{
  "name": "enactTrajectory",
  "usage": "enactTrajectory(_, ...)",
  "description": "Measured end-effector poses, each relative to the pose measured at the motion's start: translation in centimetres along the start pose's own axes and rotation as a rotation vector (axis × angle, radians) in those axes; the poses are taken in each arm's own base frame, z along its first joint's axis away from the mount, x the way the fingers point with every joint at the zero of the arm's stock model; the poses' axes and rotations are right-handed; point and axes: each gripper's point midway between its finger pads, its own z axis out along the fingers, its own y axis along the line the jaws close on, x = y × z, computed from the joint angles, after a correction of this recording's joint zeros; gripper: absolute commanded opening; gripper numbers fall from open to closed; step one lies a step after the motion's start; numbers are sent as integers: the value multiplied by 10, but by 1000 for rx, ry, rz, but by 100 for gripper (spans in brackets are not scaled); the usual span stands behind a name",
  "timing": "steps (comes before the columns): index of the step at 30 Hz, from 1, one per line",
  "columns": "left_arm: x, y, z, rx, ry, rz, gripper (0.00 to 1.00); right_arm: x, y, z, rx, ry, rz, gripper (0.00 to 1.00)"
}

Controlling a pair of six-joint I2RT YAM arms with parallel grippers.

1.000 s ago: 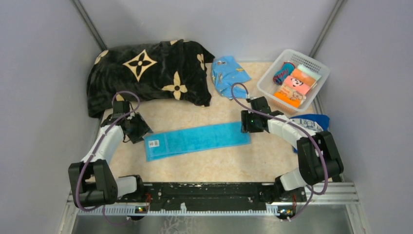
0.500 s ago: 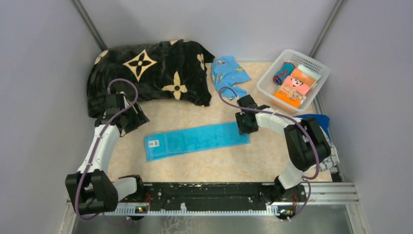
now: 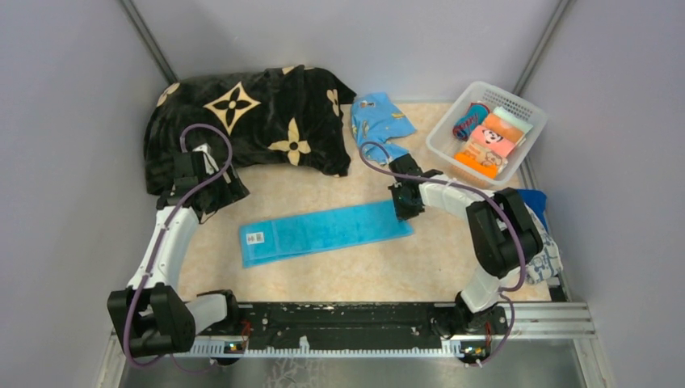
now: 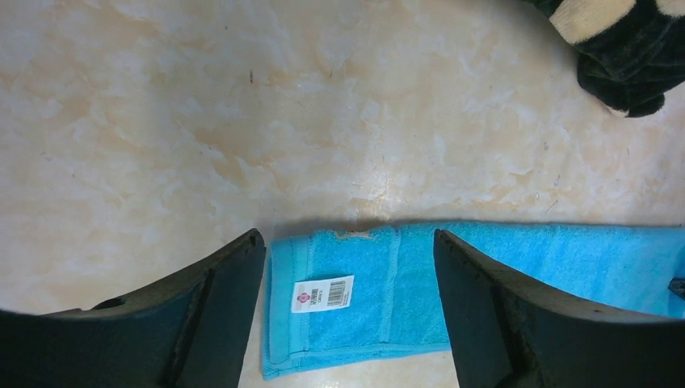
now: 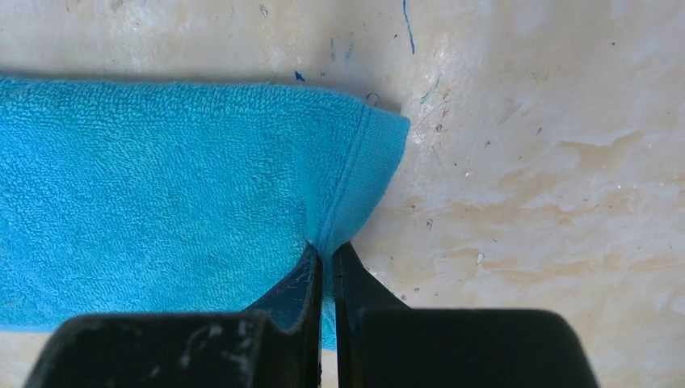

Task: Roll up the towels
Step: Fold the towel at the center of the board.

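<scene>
The turquoise towel [image 3: 327, 230] lies folded into a long strip across the middle of the table, its white label [image 4: 323, 293] near the left end. My right gripper [image 3: 401, 204] is shut on the hem at the strip's right end [image 5: 355, 178], with cloth pinched between the fingers [image 5: 327, 255]. My left gripper [image 3: 220, 192] hovers open behind the strip's left end [image 4: 349, 238], touching nothing. A royal-blue towel [image 3: 535, 200] and a white towel with blue print [image 3: 552, 257] lie at the right edge, partly hidden by the right arm.
A black blanket with cream flowers [image 3: 242, 121] fills the back left. A light-blue printed cloth [image 3: 378, 121] lies beside it. A white basket [image 3: 529, 113] holding colourful items stands at the back right. Grey walls close in on both sides.
My right gripper stayed at the towel's right end and closed on its hem. My left gripper drew back from the towel's left end and opened wider.
</scene>
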Motion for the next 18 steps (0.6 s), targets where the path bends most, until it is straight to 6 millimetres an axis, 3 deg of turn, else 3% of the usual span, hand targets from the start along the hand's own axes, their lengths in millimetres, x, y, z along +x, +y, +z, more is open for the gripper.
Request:
enactTrajectory(4, 1, -8, -2, 24, -6, 35, 83, -1, -14, -1, 40, 5, 18, 0)
enactTrajectory(9, 7, -21, -2, 76, 7, 82, 84, -1, -90, -16, 271, 20, 105, 0)
enactTrajectory(12, 14, -29, -1, 121, 26, 96, 84, -14, -133, -39, 434, 3, 126, 0)
enactTrajectory(15, 18, -40, -2, 181, 42, 101, 84, -38, -147, -61, 515, -55, 110, 0)
enactTrajectory(18, 26, -53, -3, 250, 63, 104, 84, -53, -145, -74, 507, -100, 100, 0)
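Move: The right gripper already pinches the towel's right end, down at the board; the towel's middle lies about 20 cm to its left and 5 cm back. The basket stands some 25 cm right and 26 cm ahead, the patterned towel about 31 cm right and 2 cm back. From the open left gripper, the towel's tagged end is roughly 10 cm back, 2 cm right and 13 cm below; the dark blanket is 27 cm ahead, 4 cm right. Keep the right gripper shut on the towel end and sweep it quickly right, low over the board for about 14 cm, then raise it 8 to 9 cm while easing 5 cm forward towards the basket, tipping the fingertips out to the right and turning clockwise. Shift the open left gripper some 6 cm right, without touching the towel. ##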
